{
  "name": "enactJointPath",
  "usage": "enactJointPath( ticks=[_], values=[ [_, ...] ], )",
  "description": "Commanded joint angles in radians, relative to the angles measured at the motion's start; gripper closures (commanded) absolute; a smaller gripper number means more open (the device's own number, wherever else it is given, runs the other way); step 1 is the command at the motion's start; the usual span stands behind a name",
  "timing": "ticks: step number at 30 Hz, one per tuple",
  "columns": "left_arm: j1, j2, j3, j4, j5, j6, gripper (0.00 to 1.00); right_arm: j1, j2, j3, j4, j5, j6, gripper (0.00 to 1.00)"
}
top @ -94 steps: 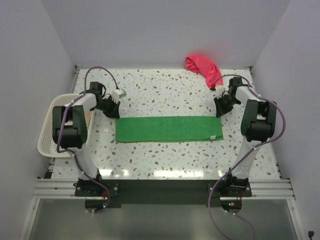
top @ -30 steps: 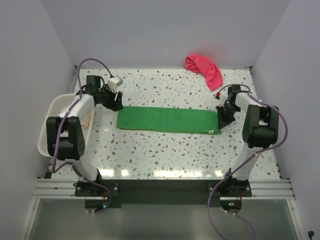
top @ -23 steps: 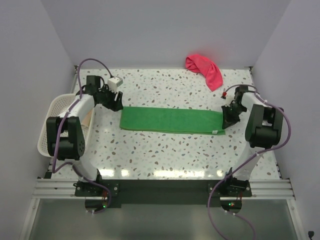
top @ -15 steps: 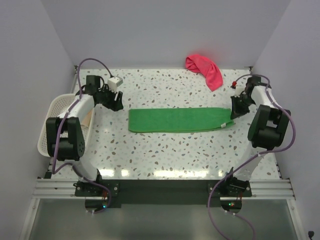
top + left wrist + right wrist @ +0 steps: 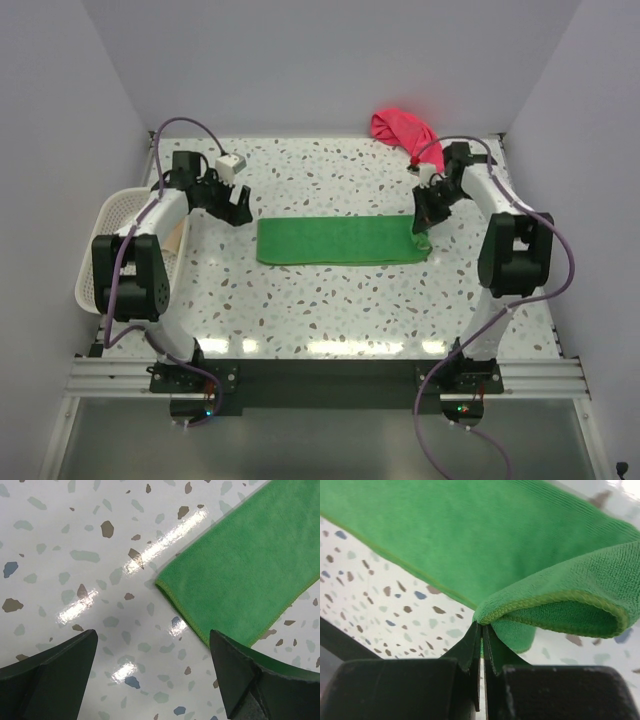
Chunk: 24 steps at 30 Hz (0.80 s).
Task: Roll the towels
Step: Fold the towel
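The green towel (image 5: 335,241) lies flat as a long strip across the middle of the table. My right gripper (image 5: 424,228) is shut on its right end, which is lifted and curled back over the strip. In the right wrist view the jaws (image 5: 482,630) pinch the hemmed edge, and the fold (image 5: 560,612) bulges just past them. My left gripper (image 5: 240,212) stands open just beyond the towel's left end. In the left wrist view its fingers (image 5: 50,677) straddle bare table, with the towel's corner (image 5: 240,575) close to the right one. A pink-red towel (image 5: 410,137) lies crumpled at the back right.
A white mesh basket (image 5: 98,272) hangs off the table's left edge beside the left arm, with a pale peach strip (image 5: 181,238) showing at its inner side. The speckled tabletop (image 5: 330,310) ends at walls on the left, back and right.
The green towel slid right with the right gripper, which has now swung back left, folding the towel's right end over. The left gripper has opened wide and stands off the towel.
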<state>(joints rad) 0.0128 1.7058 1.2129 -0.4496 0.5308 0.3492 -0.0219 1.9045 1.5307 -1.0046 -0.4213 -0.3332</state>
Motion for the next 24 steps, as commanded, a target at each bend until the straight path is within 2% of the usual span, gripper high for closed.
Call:
enactJointPath(
  ticks=[1,13,24],
  values=[
    [0.003,-0.018,0.01,-0.008,0.037,-0.042,0.0,0.054,0.007,0.019,-0.011,-0.083,0.04,1.0],
    [0.004,0.017,0.025,-0.032,0.006,-0.131,0.0,0.192,0.131,0.052,0.047,-0.128,0.12,1.0],
    [0.003,0.015,0.016,-0.029,-0.011,-0.131,0.0,0.206,0.195,0.085,0.07,-0.135,0.163,1.0]
  ],
)
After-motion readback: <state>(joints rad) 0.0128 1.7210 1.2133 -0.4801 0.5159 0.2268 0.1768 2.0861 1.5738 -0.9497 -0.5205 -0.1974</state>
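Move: The right hand holds the green towel's raised right end about 8 cm above the table. The towel surface it is being folded onto lies roughly 11 cm to its left, level with it fore and aft, some 7 cm below. The green towel's left end is about 40 cm left and level fore and aft; the pink towel lies some 26 cm ahead and 3 cm left. From the left hand that landing spot is about 32 cm right, 6 cm back and 9 cm below. Keeping its pinch on the green towel's right end, the right hand carries the flap left over the rest of the towel, about 9 cm. It starts fast and level, then sinks roughly 4 cm and slows as it nears the cloth, the wrist tipping some 10 degrees. Its fingers stay shut. ##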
